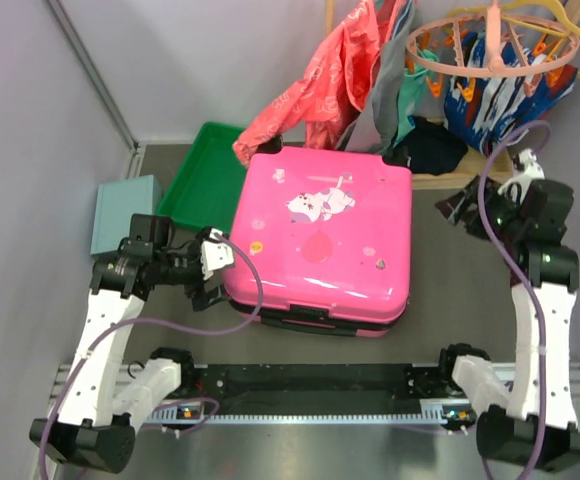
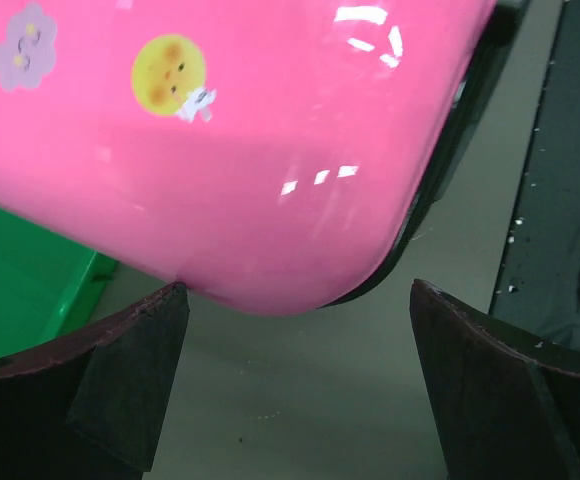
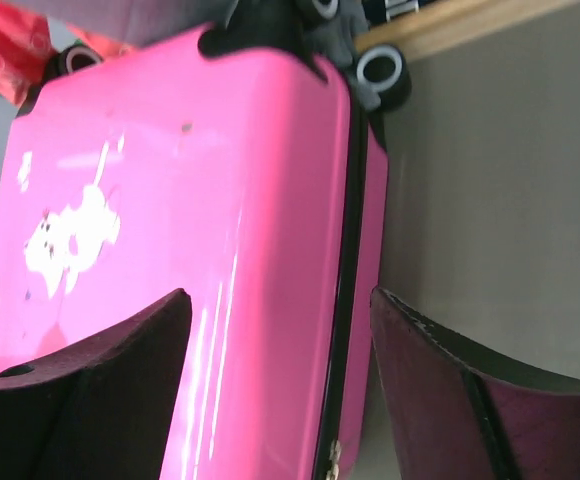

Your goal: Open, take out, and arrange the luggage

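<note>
The luggage [image 1: 320,240] is a hot-pink hard-shell suitcase with white cartoon stickers, lying flat and closed in the middle of the table. My left gripper [image 1: 210,268] sits at its near left corner. In the left wrist view the rounded pink corner [image 2: 270,180] lies just beyond my open left gripper [image 2: 298,292], and nothing is between the fingers. My right gripper [image 1: 465,208] hangs off the suitcase's far right side. The right wrist view looks along the black zipper seam [image 3: 348,260] toward the wheels [image 3: 380,72], and the right gripper [image 3: 280,295] is open and holds nothing.
A green tray [image 1: 198,170] and a pale-teal box [image 1: 125,212] lie left of the suitcase. Red and grey clothes [image 1: 320,70] and a round peg hanger [image 1: 490,50] hang at the back. A wooden ledge [image 1: 450,181] runs behind the right side. The arms' black rail [image 1: 310,380] lines the near edge.
</note>
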`<state>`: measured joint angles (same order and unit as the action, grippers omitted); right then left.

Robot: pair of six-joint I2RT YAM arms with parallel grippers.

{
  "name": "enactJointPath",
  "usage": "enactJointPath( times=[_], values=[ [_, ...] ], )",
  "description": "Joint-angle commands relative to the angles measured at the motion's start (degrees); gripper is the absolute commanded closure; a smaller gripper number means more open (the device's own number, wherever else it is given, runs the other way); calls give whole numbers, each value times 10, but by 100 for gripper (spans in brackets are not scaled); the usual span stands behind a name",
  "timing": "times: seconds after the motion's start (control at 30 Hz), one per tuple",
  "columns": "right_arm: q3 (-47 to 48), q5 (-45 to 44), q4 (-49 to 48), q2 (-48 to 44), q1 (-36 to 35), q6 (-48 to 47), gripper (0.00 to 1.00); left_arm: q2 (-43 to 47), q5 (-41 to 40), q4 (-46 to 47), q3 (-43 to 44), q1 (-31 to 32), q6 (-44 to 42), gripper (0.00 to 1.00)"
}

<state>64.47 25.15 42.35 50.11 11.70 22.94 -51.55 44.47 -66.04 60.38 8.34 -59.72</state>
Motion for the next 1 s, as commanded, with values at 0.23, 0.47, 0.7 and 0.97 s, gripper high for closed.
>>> enactJointPath(
  times=[0.23,0.47,0.7,0.97],
  values=[
    [154,-58,-181,288,-57,65,28,-36,-6,122,-57,6,118,6],
    [213,-110,-262,430,-93,147,28,-79,-19,144,-60,9,151,7],
    [293,-138,-276,540,-153,132,28,-108,-22,140,-55,10,154,8],
    [292,-198,-241,579,-181,98,28,-113,-39,168,-53,9,181,8]
  ],
)
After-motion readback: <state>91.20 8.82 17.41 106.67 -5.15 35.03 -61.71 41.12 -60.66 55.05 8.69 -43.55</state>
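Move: The luggage's far right wheel lies about 27 cm ahead of the right hand, 7 cm left and 12 cm below; the navy cloth is some 9 cm to the right of that wheel and 4 cm farther out. The luggage's near left corner is about 2 cm ahead of the left hand, 5 cm right and 4 cm below, with the green tray's middle roughly 27 cm straight ahead of that hand. Open right hand reaches 25 cm forward, dropping to the far right wheel; left sinks 6 cm beside its corner. ##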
